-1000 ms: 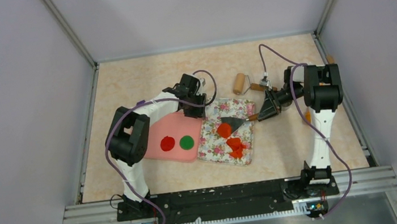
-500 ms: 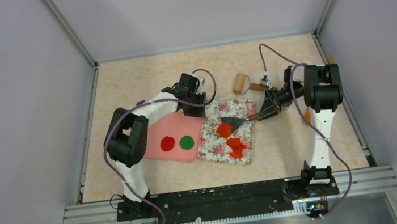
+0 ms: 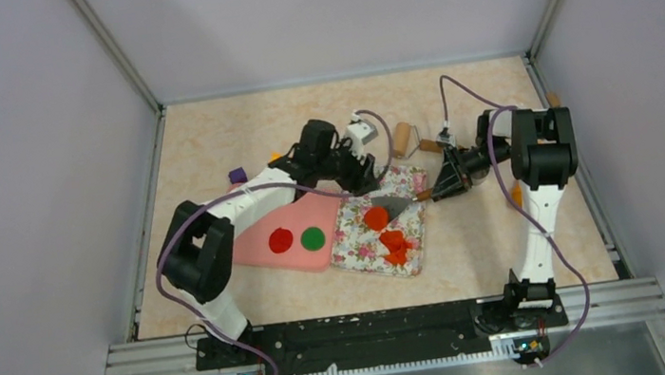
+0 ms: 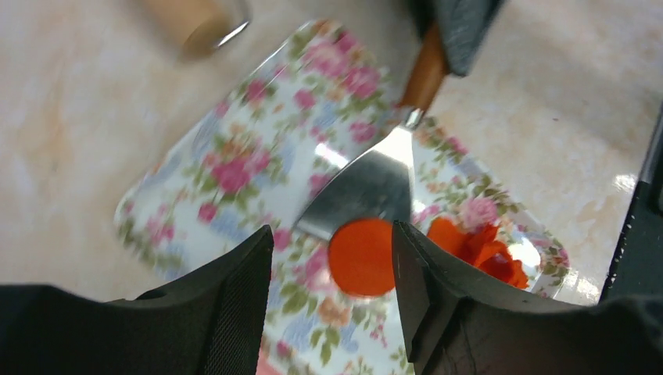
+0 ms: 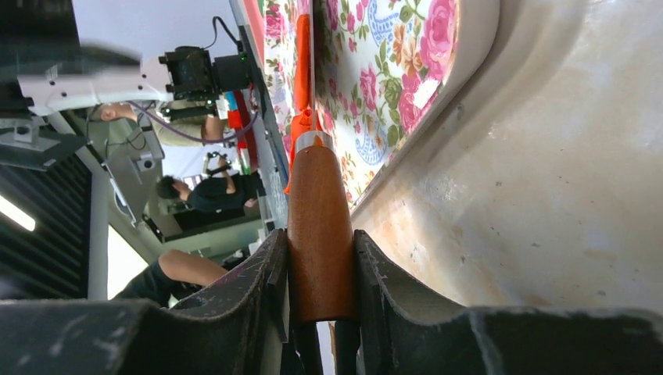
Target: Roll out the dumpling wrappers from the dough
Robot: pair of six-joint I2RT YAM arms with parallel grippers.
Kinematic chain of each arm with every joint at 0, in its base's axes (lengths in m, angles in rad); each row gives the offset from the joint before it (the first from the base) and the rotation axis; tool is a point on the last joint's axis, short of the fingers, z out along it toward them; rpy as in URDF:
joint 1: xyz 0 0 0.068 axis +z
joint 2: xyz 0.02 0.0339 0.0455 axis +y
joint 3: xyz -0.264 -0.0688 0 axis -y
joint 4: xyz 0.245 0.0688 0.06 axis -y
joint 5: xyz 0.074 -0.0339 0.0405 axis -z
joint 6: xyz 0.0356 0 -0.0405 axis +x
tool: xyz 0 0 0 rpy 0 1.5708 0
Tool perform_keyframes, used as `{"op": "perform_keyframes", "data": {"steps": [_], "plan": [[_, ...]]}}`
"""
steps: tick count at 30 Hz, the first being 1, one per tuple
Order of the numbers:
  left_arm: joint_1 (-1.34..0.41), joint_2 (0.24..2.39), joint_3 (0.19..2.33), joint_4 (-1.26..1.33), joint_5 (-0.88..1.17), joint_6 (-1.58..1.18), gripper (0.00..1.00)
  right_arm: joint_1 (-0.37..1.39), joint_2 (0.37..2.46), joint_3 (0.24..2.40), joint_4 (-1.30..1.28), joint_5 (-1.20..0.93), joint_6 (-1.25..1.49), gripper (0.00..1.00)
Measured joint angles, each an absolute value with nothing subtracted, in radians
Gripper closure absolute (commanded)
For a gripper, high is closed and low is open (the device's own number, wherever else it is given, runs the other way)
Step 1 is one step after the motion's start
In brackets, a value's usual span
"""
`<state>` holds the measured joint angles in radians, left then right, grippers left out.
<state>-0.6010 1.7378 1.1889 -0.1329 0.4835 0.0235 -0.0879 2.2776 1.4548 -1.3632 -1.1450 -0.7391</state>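
Observation:
An orange-red dumpling wrapper (image 3: 375, 218) (image 4: 361, 256) lies on the floral tray (image 3: 355, 242) (image 4: 234, 172), its upper edge on the tip of a metal spatula blade (image 3: 390, 203) (image 4: 367, 187). My right gripper (image 3: 439, 189) (image 5: 320, 242) is shut on the spatula's wooden handle (image 5: 319, 219). My left gripper (image 3: 367, 175) (image 4: 330, 234) hovers part open behind the wrapper, which shows between its fingers. The ragged orange-red dough (image 3: 396, 245) (image 4: 477, 246) sits on the tray beside it. Red (image 3: 281, 240) and green (image 3: 313, 238) wrappers rest on the pink mat (image 3: 256, 221).
A wooden roller (image 3: 402, 137) (image 4: 195, 16) lies behind the tray, just right of my left gripper. A small purple piece (image 3: 236, 174) sits behind the mat. An orange stick (image 3: 515, 194) lies by the right arm. Walls close in on three sides.
My left arm has swung right from the mat's back edge to above the tray, and its jaws have widened. The right gripper and spatula have barely moved.

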Motion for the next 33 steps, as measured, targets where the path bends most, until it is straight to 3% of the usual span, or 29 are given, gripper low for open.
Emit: {"op": "perform_keyframes", "data": {"steps": [7, 16, 29, 32, 33], "plan": [[-0.780, 1.880, 1.316, 0.017, 0.597, 0.273, 0.41, -0.088, 2.257, 1.447, -1.302, -1.145, -0.623, 1.00], [-0.804, 2.058, 1.402, 0.025, 0.608, 0.392, 0.43, -0.088, 2.256, 1.447, -1.290, -1.147, -0.598, 1.00], [-0.838, 2.152, 1.505, -0.033, 0.587, 0.427, 0.57, -0.089, 2.255, 1.448, -1.296, -1.145, -0.609, 1.00], [-0.842, 2.153, 1.505, -0.051, 0.582, 0.430, 0.67, -0.089, 2.252, 1.448, -1.295, -1.140, -0.606, 1.00], [-0.846, 2.153, 1.506, -0.050, 0.576, 0.432, 0.72, -0.089, 2.251, 1.448, -1.298, -1.136, -0.606, 0.95]]}}
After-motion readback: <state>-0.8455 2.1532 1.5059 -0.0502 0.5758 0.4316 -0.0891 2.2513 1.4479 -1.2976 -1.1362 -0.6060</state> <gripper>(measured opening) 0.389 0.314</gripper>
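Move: The front end of the spatula handle, just in front of the right fingers that already hold it, lies about 14 cm to the left hand's right, 3 cm back and 6 cm lower; from the right hand it is some 5 cm left and 1 cm back. About 10 cm below the left hand, the round red wrapper sits 6 cm back and 4 cm right, the crumpled dough 14 cm back and 8 cm right. The wooden roller is roughly 11 cm ahead, 13 cm right and 9 cm down. Bring the left gripper about 14 cm to the right, over the spatula blade, first rising slightly, then sinking some 8 cm onto the front of the handle, turning about 30 degrees clockwise on the way. Once low, ease back slightly and narrow the open fingers around the handle, just ahead of the right fingers. Keep the right grip and hold the spatula steady. ##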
